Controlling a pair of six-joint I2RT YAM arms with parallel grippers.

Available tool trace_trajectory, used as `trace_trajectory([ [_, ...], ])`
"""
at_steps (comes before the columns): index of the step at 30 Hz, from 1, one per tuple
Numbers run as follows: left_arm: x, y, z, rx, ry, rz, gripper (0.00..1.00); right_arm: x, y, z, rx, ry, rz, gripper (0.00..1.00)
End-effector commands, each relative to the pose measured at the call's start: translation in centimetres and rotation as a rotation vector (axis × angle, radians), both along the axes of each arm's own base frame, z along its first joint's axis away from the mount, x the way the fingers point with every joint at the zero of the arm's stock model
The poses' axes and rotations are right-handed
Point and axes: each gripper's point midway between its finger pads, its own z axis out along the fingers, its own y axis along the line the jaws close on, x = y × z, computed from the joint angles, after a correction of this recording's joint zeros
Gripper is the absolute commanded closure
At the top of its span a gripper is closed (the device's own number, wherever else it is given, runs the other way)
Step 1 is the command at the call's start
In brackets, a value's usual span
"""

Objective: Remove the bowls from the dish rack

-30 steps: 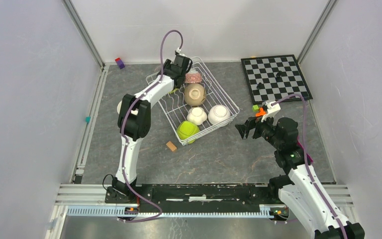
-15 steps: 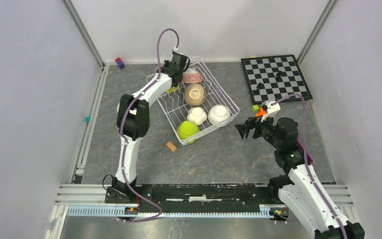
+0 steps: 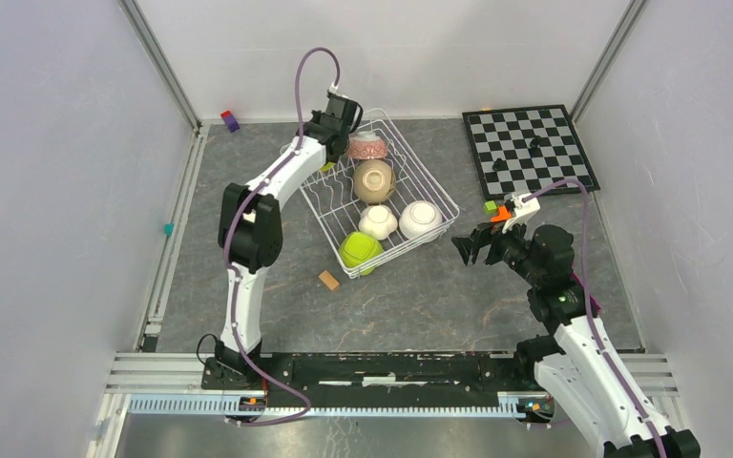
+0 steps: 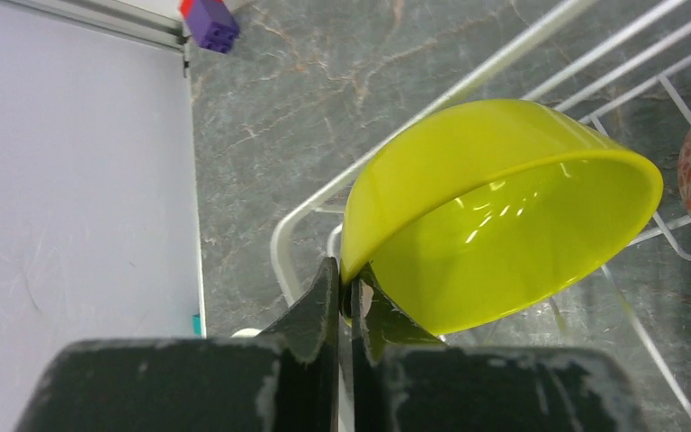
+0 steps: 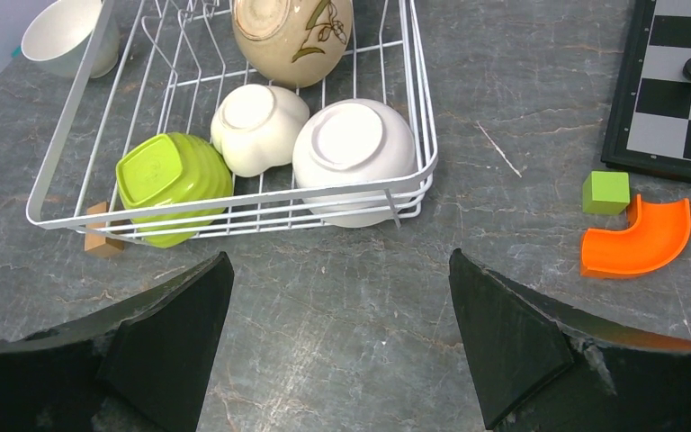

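Observation:
My left gripper [image 4: 346, 281] is shut on the rim of a lime green bowl [image 4: 495, 225], which tilts over the far left corner of the white wire dish rack [image 3: 403, 244]. My left arm [image 3: 286, 172] hides that bowl in the top view. In the rack are a red-patterned bowl [image 3: 367, 146], a tan bowl with a leaf motif [image 3: 374, 179], a squarish white bowl [image 3: 378, 221], a round white bowl [image 3: 420, 218] and a ribbed lime green bowl [image 3: 359, 251]. Another white bowl [image 5: 63, 36] stands on the table outside the rack. My right gripper [image 5: 339, 256] hangs open over the table, near the rack's front corner.
A chessboard [image 3: 530, 148] with a few pieces lies at the back right. A green cube [image 5: 605, 191] and an orange curved piece [image 5: 639, 238] sit in front of it. A wooden block [image 3: 328, 280] lies by the rack's near corner and a purple block [image 3: 231, 120] at the back left wall.
My left gripper has closed onto the lime green bowl's rim and risen slightly. The right arm has not moved.

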Motion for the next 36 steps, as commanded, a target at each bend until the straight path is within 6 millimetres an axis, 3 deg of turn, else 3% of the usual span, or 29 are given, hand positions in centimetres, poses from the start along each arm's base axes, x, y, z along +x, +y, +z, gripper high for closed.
trace_trajectory([
  [1, -1.1, 1.2, 10.5, -0.109, -0.252, 0.076, 0.98, 0.2, 0.3, 3.5, 0.037, -0.088, 0.007, 0.04],
  [11, -4.9, 2.8, 13.3, -0.186, -0.3, 0.138, 0.98, -0.3, 0.2, 3.6, 0.043, -0.094, 0.007, 0.04],
  [20, -12.4, 6.2, 14.4, -0.286, -0.351, 0.244, 0.98, -0.7, -0.1, 3.5, 0.031, -0.1, 0.001, 0.03],
  [25, -16.9, 8.0, 12.6, -0.38, -0.338, 0.334, 0.98, -0.9, 0.2, 3.5, 0.046, -0.1, 0.013, 0.03],
  [36, -25.4, 8.9, 5.1, -0.824, -0.241, 0.554, 0.98, -1.4, 0.6, 2.4, 0.062, -0.072, 0.041, 0.03],
])
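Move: The left hand still pinches the yellow-green bowl by its rim at the rack's far left part. The open table it is taken to lies some 25 cm back, 11 cm left and 14 cm below; the white bowl already unloaded stands about 12 cm back and 14 cm left of the hand, the pink bowl roughly 4 cm ahead and 16 cm right, the brown bowl 7 cm back and 18 cm right. From the right hand that open spot is about 50 cm left and 3 cm ahead. The left hand, keeping its pinch on the yellow-green bowl's rim, first lifts it nearly straight up by about 12 cm to clear the rack, then swings it back towards the robot by some 24 cm in all and about 10 cm left, away from the rack and towards the open table on the near side of the white bowl. On the way the hand rolls some 40 degrees about its own fingers, its left side sinking while the fingers keep pointing forward-left and down, and near the end it starts to sink, by about 5 cm. ##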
